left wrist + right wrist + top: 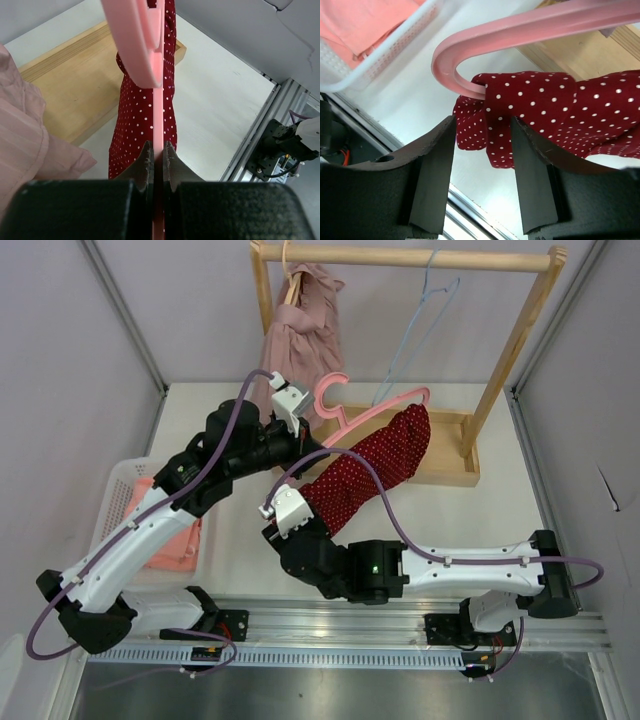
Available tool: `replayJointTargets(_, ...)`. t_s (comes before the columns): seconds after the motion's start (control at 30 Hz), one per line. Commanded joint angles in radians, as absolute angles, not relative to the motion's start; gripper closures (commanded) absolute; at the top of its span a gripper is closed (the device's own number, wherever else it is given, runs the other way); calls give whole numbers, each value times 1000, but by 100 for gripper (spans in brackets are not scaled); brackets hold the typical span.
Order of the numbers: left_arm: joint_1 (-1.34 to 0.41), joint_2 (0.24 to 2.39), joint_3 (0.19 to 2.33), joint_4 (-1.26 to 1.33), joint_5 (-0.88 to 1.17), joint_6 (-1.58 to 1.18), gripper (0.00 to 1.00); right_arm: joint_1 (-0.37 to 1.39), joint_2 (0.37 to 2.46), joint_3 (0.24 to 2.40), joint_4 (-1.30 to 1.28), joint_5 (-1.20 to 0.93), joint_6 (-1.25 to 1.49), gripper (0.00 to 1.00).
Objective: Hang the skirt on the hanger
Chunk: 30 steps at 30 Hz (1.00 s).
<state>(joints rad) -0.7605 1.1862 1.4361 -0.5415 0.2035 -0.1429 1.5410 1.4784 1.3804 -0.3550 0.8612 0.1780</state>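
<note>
A pink hanger (372, 415) is held off the table, and my left gripper (305, 437) is shut on its bar (158, 115) near the hook end. A red skirt with white dots (385, 462) is threaded on the hanger arm and droops toward the near side. In the right wrist view the hanger's curved end (470, 47) enters the skirt (560, 110). My right gripper (482, 127) stands open just below the skirt's lower edge. Loose fabric hangs at its fingertips, not clamped.
A wooden clothes rack (505, 350) stands at the back on a flat wooden base (75, 85). On it hang a dusty pink garment (300, 330) and a light blue hanger (420, 320). At the left, a white basket (122, 485) holds salmon cloth (172, 532).
</note>
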Motion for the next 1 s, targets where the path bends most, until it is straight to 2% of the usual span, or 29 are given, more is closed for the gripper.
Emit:
replayJointTargets(0.0, -769, 1177, 1505, -463, 201, -172, 100, 1548, 1502, 1439, -371, 923, 173, 47)
replayJointTargets(0.17, -770, 1178, 1503, -468, 202, -172, 100, 1546, 1549, 1473, -391, 992, 163, 50)
replayJointTargets(0.2, -770, 1177, 1505, -471, 204, -172, 100, 1546, 1554, 1479, -393, 1006, 161, 56)
replayJointTargets(0.27, -770, 1177, 1506, -474, 201, -170, 100, 1545, 1560, 1483, -391, 1026, 158, 61)
replayJointTargets(0.3, -770, 1178, 1509, -477, 201, -169, 100, 1543, 1559, 1488, -388, 1031, 155, 68)
replayJointTargets(0.37, -770, 1180, 1516, -480, 199, -169, 100, 1543, 1559, 1494, -383, 1054, 149, 76)
replayJointTargets(0.4, -770, 1181, 1519, -483, 196, -167, 100, 1543, 1560, 1505, -390, 1061, 146, 85)
replayJointTargets(0.5, -770, 1187, 1523, -489, 184, -164, 100, 1555, 1537, 1514, -379, 1065, 124, 93)
replayJointTargets(0.8, -770, 1233, 1558, -492, 158, -160, 100, 1618, 1428, 1499, -341, 1022, 84, 96)
replayJointTargets(0.97, -770, 1256, 1583, -503, 152, -153, 100, 1631, 1374, 1453, -327, 989, 83, 94)
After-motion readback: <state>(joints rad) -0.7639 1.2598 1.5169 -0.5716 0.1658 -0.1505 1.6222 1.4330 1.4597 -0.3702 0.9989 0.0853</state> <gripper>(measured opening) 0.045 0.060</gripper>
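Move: The red dotted skirt's near-left end hangs just beyond the right hand's open fingers, about 2 cm ahead, 1 cm right and 1 cm lower. The pink hanger's curled left end is some 3 cm ahead of that hand, 2 cm left and 2 cm up. The left gripper, holding the hanger's arm, sits roughly 10 cm ahead, 5 cm right and 6 cm up. From the left hand, the skirt end lies about 8 cm back, 4 cm left and 7 cm down. The skirt's loose left end, beside the curled tip of the hanger, is pinched by the right hand, which eases about 1.5 cm forward while its half-open fingers shut. It then draws the cloth up by some 5 cm and back by 3 cm. The left gripper keeps its hold on the hanger, shifting it barely 1.5 cm forward and slightly right at the end. ##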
